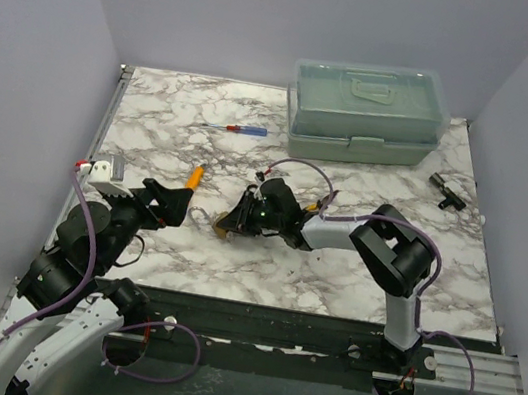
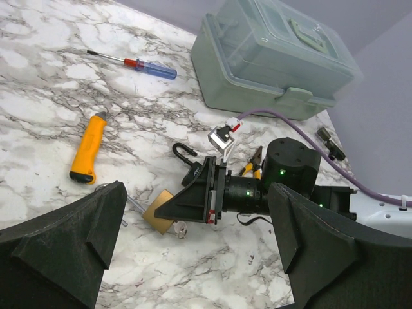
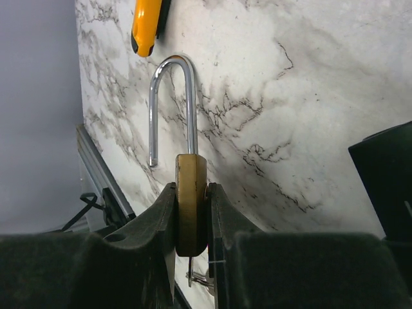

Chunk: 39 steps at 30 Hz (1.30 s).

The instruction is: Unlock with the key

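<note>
My right gripper (image 3: 192, 190) is shut on the flat sides of a brass padlock (image 3: 191, 212). The padlock's silver shackle (image 3: 172, 96) stands open, with one leg free of the body. The key (image 3: 193, 278) sticks out of the padlock's underside, with a small ring of keys hanging on it. In the left wrist view the brass padlock (image 2: 159, 212) lies low over the marble with the key (image 2: 180, 227) beside it. My left gripper (image 2: 196, 193) is open, just left of the padlock, with nothing between its fingers. From above, the right gripper (image 1: 232, 221) faces the left gripper (image 1: 179, 206).
A black padlock (image 2: 187, 161) and yellow-handled pliers (image 2: 254, 164) lie behind the right gripper. An orange-handled tool (image 1: 195, 176) sits close to the left gripper. A red-and-blue screwdriver (image 1: 240, 130) and a green lidded box (image 1: 364, 113) are at the back, and a small black part (image 1: 445, 190) lies far right.
</note>
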Motion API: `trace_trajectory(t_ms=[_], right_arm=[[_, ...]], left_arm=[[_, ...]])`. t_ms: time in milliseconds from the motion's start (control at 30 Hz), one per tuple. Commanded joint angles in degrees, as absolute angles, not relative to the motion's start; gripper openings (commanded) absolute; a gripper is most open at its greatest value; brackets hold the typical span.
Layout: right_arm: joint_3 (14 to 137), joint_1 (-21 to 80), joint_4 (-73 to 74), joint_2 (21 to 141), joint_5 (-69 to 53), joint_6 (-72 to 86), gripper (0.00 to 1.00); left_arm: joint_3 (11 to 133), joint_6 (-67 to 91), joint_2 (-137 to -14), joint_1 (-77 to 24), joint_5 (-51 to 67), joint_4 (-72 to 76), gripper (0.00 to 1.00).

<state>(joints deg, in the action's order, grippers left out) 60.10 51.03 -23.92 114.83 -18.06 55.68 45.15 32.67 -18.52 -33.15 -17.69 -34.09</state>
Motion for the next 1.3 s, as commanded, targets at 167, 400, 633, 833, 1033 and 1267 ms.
trace_trajectory(t_ms=[167,400,633,833,1033,1267], right_arm=[[61.5,50.3,-24.7,118.2,-16.9,56.8,0.06],[62.1,48.9,-22.8,118.7,-17.1,56.6,0.44],[62.2,48.1,-19.8,116.7,-16.1,55.0,0.6],[63.4,47.9,-15.0,113.5,-13.6,51.8,0.68],[65.5,47.9,-7.8,107.0,-8.1,47.2,0.73],[67.9,47.9,-0.2,96.2,0.6,39.0,0.74]], left_arm=[[44.4,31.6,-17.6,-33.4,-19.7,-34.6,0.99],[44.4,31.6,-17.4,-33.3,-19.9,-34.6,0.99],[44.4,31.7,-17.5,-33.2,-19.9,-34.6,0.99],[44.3,31.7,-17.5,-33.1,-19.9,-34.6,0.99],[44.3,31.7,-17.6,-33.0,-19.9,-34.6,0.99],[44.2,31.8,-18.1,-32.9,-19.8,-34.6,0.99]])
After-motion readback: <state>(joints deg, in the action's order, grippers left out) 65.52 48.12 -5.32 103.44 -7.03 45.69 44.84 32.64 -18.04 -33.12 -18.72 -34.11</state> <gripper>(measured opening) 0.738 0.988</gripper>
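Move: In the right fingers, about level with them, is the unlocked brass padlock. Its resting spot on the table is roughly 2 cm ahead and 2 cm below. From that hand the black padlock sits about 7 cm ahead and 8 cm to the right, and the orange knife about 12 cm ahead and 11 cm left, both a little lower. The brass padlock is some 6 cm ahead of the left hand, 8 cm right and 24 cm below. Easing the already held brass padlock about 1.5 cm down and a little forward onto the table, the right hand opens its fingers wide and lets go. It then draws off to the right and climbs some 8 cm, speeding up and still edging forward, towards the space above the black padlock, the wrist rolling about 15 degrees. ##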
